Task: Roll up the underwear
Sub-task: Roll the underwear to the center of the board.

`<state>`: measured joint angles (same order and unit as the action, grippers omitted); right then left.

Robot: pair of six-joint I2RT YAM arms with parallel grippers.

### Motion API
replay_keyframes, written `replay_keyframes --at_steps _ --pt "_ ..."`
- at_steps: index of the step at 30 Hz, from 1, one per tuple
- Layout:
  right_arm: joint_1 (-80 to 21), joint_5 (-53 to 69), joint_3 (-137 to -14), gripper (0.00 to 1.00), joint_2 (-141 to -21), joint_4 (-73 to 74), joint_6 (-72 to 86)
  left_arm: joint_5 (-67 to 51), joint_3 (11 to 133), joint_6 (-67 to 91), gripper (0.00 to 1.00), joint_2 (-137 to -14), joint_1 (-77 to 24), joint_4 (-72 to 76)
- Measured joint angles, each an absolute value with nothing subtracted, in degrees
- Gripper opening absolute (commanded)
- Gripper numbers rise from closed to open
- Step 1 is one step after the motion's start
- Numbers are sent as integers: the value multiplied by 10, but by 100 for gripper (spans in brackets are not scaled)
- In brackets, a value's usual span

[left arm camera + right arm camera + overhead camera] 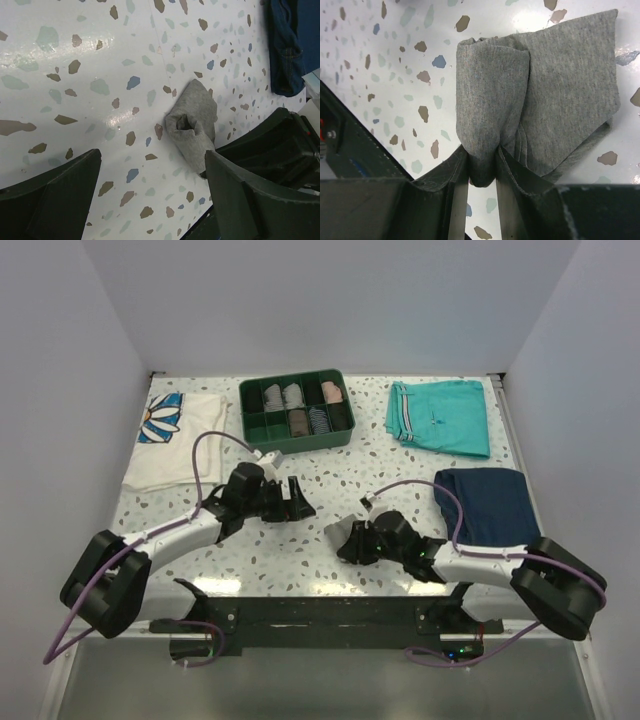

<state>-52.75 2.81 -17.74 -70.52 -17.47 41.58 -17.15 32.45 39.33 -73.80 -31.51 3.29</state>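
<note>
The underwear point(338, 533) is a small grey cloth, partly rolled, lying on the speckled table just right of centre. My right gripper point(352, 540) is shut on the rolled end; the right wrist view shows both fingers pinching the thick grey roll point(490, 100) at the gripper point(482, 162), with the unrolled flap spreading to the right. My left gripper point(298, 502) hovers to the upper left of the cloth, open and holding nothing. In the left wrist view the underwear point(192, 125) lies beyond the wide-apart fingers of the left gripper point(152, 157), untouched by them.
A green divided tray point(292, 379) with several rolled items stands at the back centre. Teal shorts point(440, 415) lie at the back right, a navy folded garment point(490, 502) at the right, and a white daisy-print shirt point(175, 435) at the back left.
</note>
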Motion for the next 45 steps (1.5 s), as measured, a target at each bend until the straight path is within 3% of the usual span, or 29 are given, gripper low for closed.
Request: replay_keyframes --at_steps 10,21,27,30,34,36,37,43,45 --pt "-495 100 -135 25 -720 -261 485 -217 323 386 90 -756 -328 75" --pt "-482 115 -122 23 -737 -296 536 -279 322 384 90 -868 -356 154" --pt "-481 118 -122 22 -743 -303 542 -307 323 390 85 -910 -366 211" --pt "-481 118 -122 22 -744 -303 542 -319 323 398 76 -926 -366 237" --pt "-481 120 -122 22 -747 -307 542 -329 324 403 54 -950 -373 261" --pt "-481 120 -122 22 -748 -308 542 -332 326 409 49 -959 -378 267" --pt "-481 120 -122 22 -749 -309 542 -332 326 412 39 -965 -381 268" --pt "-480 127 -126 22 -754 -307 539 -335 332 425 1 -986 -393 283" --pt "-480 132 -136 22 -761 -299 532 -334 334 429 0 -987 -394 282"
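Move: The left gripper hangs open with the half-rolled grey underwear's middle about 10 cm to its right, 5 cm back and 6 cm below. The right gripper's fingertips are 11 cm to the left one's right, 9 cm back and 5 cm lower, and the green box's middle is 24 cm ahead, 1 cm left. From the right hand, already pinching the roll's near end, the underwear's middle lies 5 cm ahead, 1 cm left and slightly lower. Wide open, the left hand sweeps about 8 cm to its right towards the far end of the roll, drawing back some 4 cm and, after a slight rise, sinking about 5 cm while turning roughly 20 degrees clockwise; over the last half second its fingers close and pinch the cloth at that end. The right hand stays nearly in place with its grip on the near end kept, tipping its fingers somewhat farther down and raising its left side a little in the first half of the move, then holding still. ##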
